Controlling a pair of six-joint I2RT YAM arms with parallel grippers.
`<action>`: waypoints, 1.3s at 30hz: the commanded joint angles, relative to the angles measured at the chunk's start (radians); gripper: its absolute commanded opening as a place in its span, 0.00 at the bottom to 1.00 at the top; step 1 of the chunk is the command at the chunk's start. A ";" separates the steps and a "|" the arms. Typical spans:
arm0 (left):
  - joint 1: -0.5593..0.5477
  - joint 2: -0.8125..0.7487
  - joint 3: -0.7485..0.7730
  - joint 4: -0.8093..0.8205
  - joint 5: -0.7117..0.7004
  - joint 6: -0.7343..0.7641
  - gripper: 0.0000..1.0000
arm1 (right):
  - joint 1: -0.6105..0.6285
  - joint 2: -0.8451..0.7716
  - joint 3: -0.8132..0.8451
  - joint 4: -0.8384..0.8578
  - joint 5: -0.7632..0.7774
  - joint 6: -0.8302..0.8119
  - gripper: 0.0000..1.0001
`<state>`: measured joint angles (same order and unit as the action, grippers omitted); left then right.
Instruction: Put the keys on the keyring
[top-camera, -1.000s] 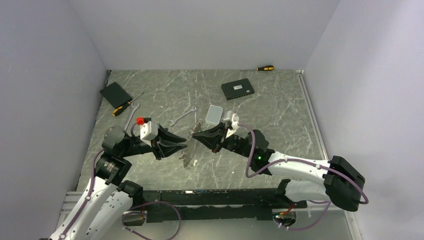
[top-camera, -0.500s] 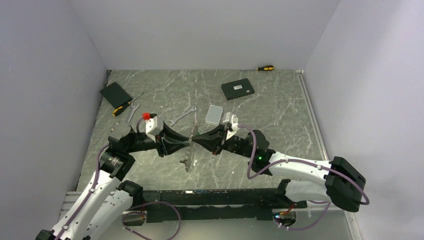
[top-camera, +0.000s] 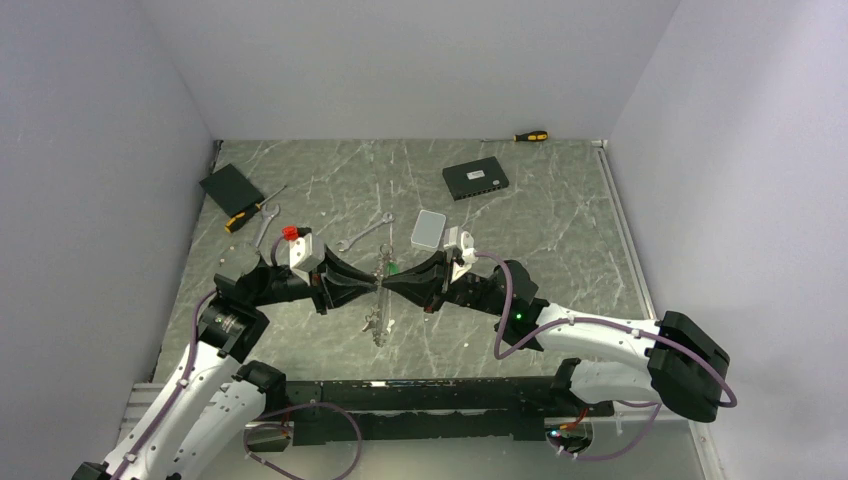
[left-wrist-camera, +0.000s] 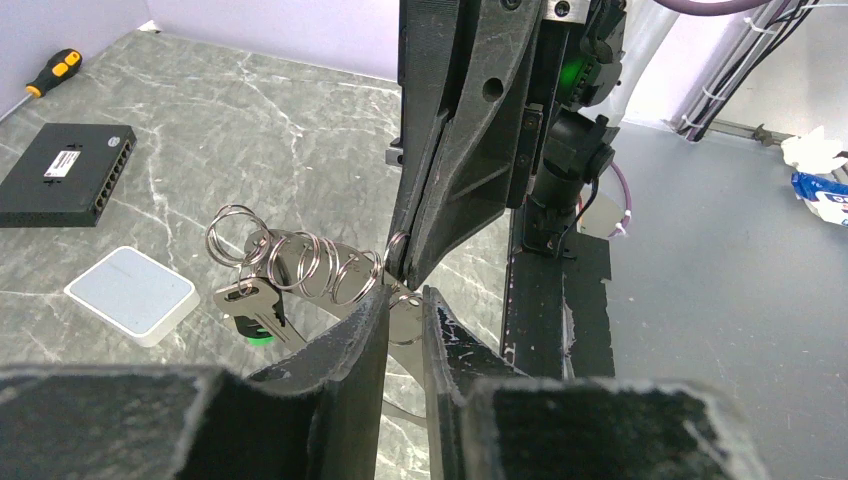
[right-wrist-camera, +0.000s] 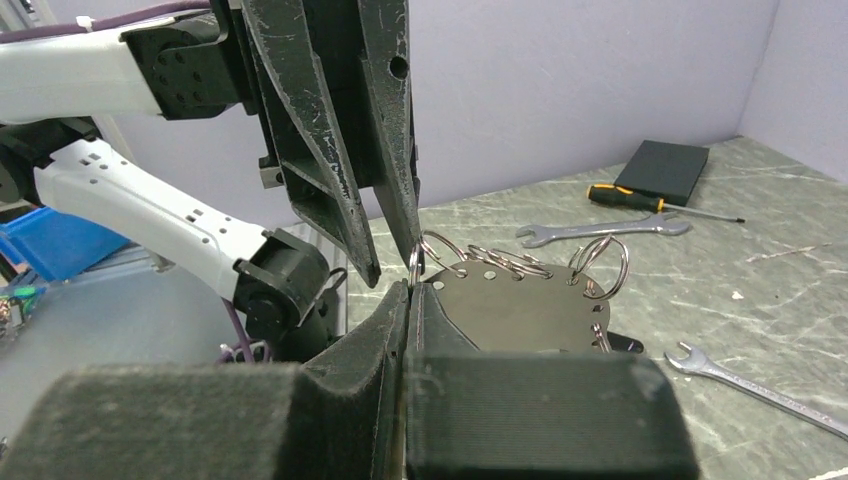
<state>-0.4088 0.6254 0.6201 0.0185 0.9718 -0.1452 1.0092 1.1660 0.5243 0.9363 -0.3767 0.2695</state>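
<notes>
The keyring (right-wrist-camera: 520, 305) is a flat dark disc with several wire rings (left-wrist-camera: 300, 262) through its edge holes, and it hangs between the two arms (top-camera: 377, 310). My right gripper (right-wrist-camera: 408, 288) is shut on a small ring at the disc's edge. A silver key with a green tag (left-wrist-camera: 245, 300) dangles from the bunch. My left gripper (left-wrist-camera: 405, 295) meets the right gripper (top-camera: 392, 286) tip to tip, its jaws a narrow gap apart. Part of the disc with a wire ring shows in that gap. Whether the fingers touch it is hidden.
A silver wrench (top-camera: 365, 233) and a white box (top-camera: 429, 229) lie just behind the grippers. A black switch box (top-camera: 475, 179) and a screwdriver (top-camera: 531, 136) are farther back. At the back left lie a black box (top-camera: 231, 188) and a second screwdriver (top-camera: 245, 215).
My left gripper has barely moved, its tips meet the right gripper's, and its jaws have narrowed. The right gripper stays shut on the keyring, almost still.
</notes>
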 joint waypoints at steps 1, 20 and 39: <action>0.001 0.005 0.012 0.037 0.023 -0.019 0.25 | 0.017 0.006 0.050 0.112 -0.044 0.018 0.00; 0.001 -0.020 0.011 0.012 -0.019 -0.001 0.43 | 0.042 0.022 0.060 0.109 -0.049 0.011 0.00; 0.002 -0.079 0.006 -0.026 -0.153 -0.005 0.45 | 0.043 0.007 0.041 0.127 -0.059 0.010 0.00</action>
<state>-0.4091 0.5610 0.6205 -0.0307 0.8581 -0.1452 1.0451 1.1938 0.5339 0.9668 -0.3988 0.2699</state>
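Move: The ring still pinched in the right fingertips lies about 2 cm to the right of the left hand, straight ahead and level with it; the left fingertips wait some 2 cm to the left of the right hand, level with it. From the left hand, the row of other rings on the metal plate's edge is about 3 cm ahead and 1 cm right, 1 cm lower. The plate's broad part hangs 3 cm ahead, 1 cm right and 4 cm below, the green key 3 cm ahead, 3 cm right and 3 cm below. The left hand stays almost in place beside the held ring and spreads its partly open fingers to nearly twice their gap, the forward finger coming against the loose rings, then eases about 1 cm left and a little forward and up while turning some 5 degrees counter-clockwise. The right hand keeps its pinch on its ring and creeps about 1 cm left, then late on draws back some 1.5 cm, taking that ring towards the rear finger of the left hand. ##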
